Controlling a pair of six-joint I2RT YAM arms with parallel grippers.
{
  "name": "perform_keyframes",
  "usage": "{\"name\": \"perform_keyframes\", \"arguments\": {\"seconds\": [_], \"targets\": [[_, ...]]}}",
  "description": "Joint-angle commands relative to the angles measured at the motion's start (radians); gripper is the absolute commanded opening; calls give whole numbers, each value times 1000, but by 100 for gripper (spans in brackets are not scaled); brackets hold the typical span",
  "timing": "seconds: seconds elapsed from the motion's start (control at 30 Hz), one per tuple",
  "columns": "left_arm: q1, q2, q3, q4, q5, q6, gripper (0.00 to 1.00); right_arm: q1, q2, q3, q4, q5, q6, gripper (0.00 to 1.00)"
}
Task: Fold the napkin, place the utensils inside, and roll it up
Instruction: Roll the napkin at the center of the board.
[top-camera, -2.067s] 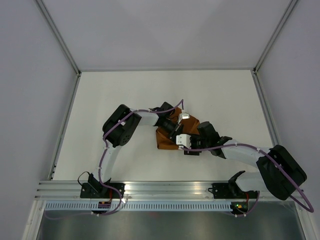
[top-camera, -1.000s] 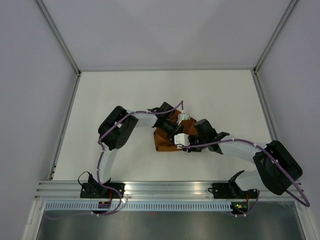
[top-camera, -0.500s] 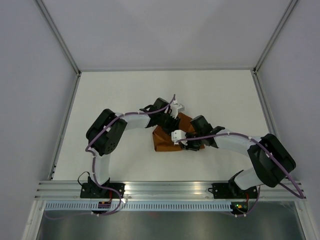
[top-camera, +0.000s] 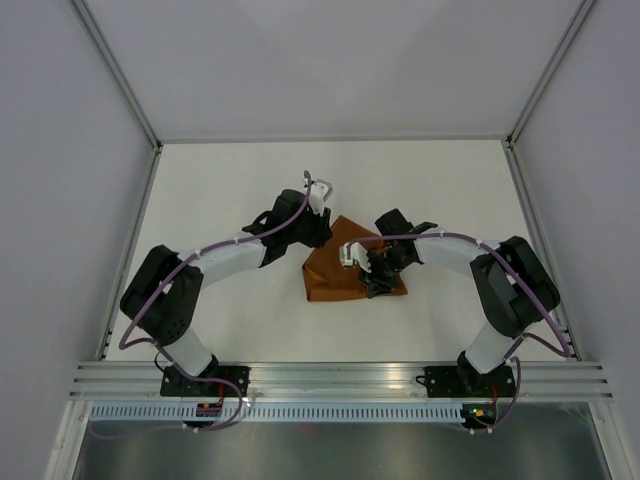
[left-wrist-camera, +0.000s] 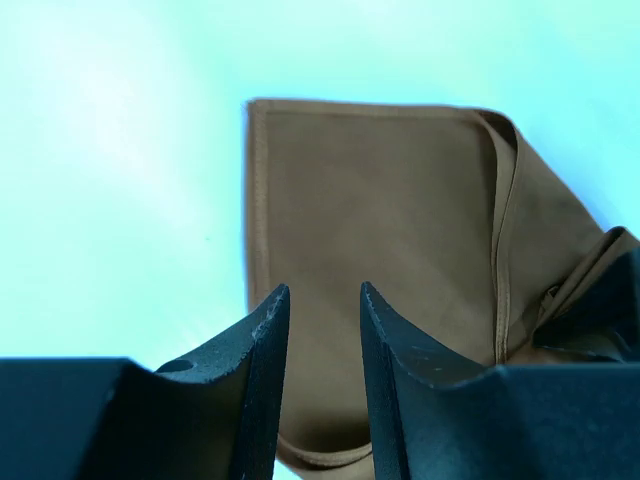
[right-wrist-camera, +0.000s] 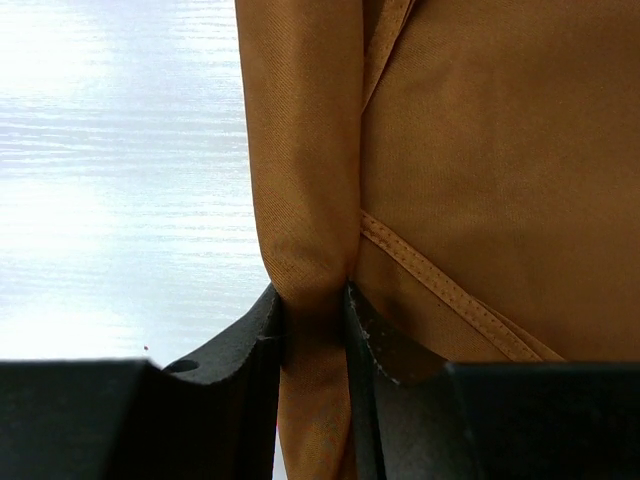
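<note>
The rust-orange napkin (top-camera: 335, 275) lies folded in the middle of the white table. My right gripper (top-camera: 377, 280) is on its near edge, toward the right. The right wrist view shows that gripper (right-wrist-camera: 313, 300) shut on a rolled fold of the napkin (right-wrist-camera: 300, 180), the cloth pinched between both fingers. My left gripper (top-camera: 320, 236) hovers at the napkin's far left corner. In the left wrist view its jaws (left-wrist-camera: 325, 300) stand open with nothing between them, above the flat napkin (left-wrist-camera: 370, 230). The utensils are hidden.
The white table (top-camera: 220, 190) is walled on three sides by pale panels. An aluminium rail (top-camera: 330, 376) carrying both arm bases runs along the near edge. The right arm's black gripper body (left-wrist-camera: 610, 310) shows at the left wrist view's right edge.
My left arm has swung up and to the left, above the napkin, and its jaws have opened a little. My right gripper has closed on the cloth, staying in nearly the same place.
</note>
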Motion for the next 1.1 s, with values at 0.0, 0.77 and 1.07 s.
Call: {"name": "perform_keyframes", "arguments": {"seconds": [0.0, 0.77, 1.07], "targets": [[-1, -109, -64, 122, -119, -21, 40, -38, 108, 59, -193, -35, -64, 4], [-395, -327, -348, 343, -385, 409, 42, -109, 401, 351, -411, -20, -37, 4], [-536, -180, -318, 303, -398, 475, 45, -112, 470, 423, -455, -15, -6, 4]]}}
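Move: The left hand, empty, is off for the stretch of napkin roll just left of the right gripper: about 14 cm back, 6 cm to its right and 8 cm below. The right gripper stands some 13 cm back and 12 cm right of the left hand, 8 cm down; the napkin's flat far corner is about 7 cm ahead, 3 cm right and 9 cm below. From the right hand, already pinching the roll, that stretch lies about 6 cm left, level fore and aft and in height. Up first by some 5 cm, then back about 13 cm and rightward, the left hand swings over the flat napkin towards the near roll, sinking again at the end with its fingers still part open, tipped up some 30 degrees and turned clockwise. Meanwhile the right hand keeps its pinch and twists the roll forward, its body leaning outward while the fingertips creep barely 1 cm. ##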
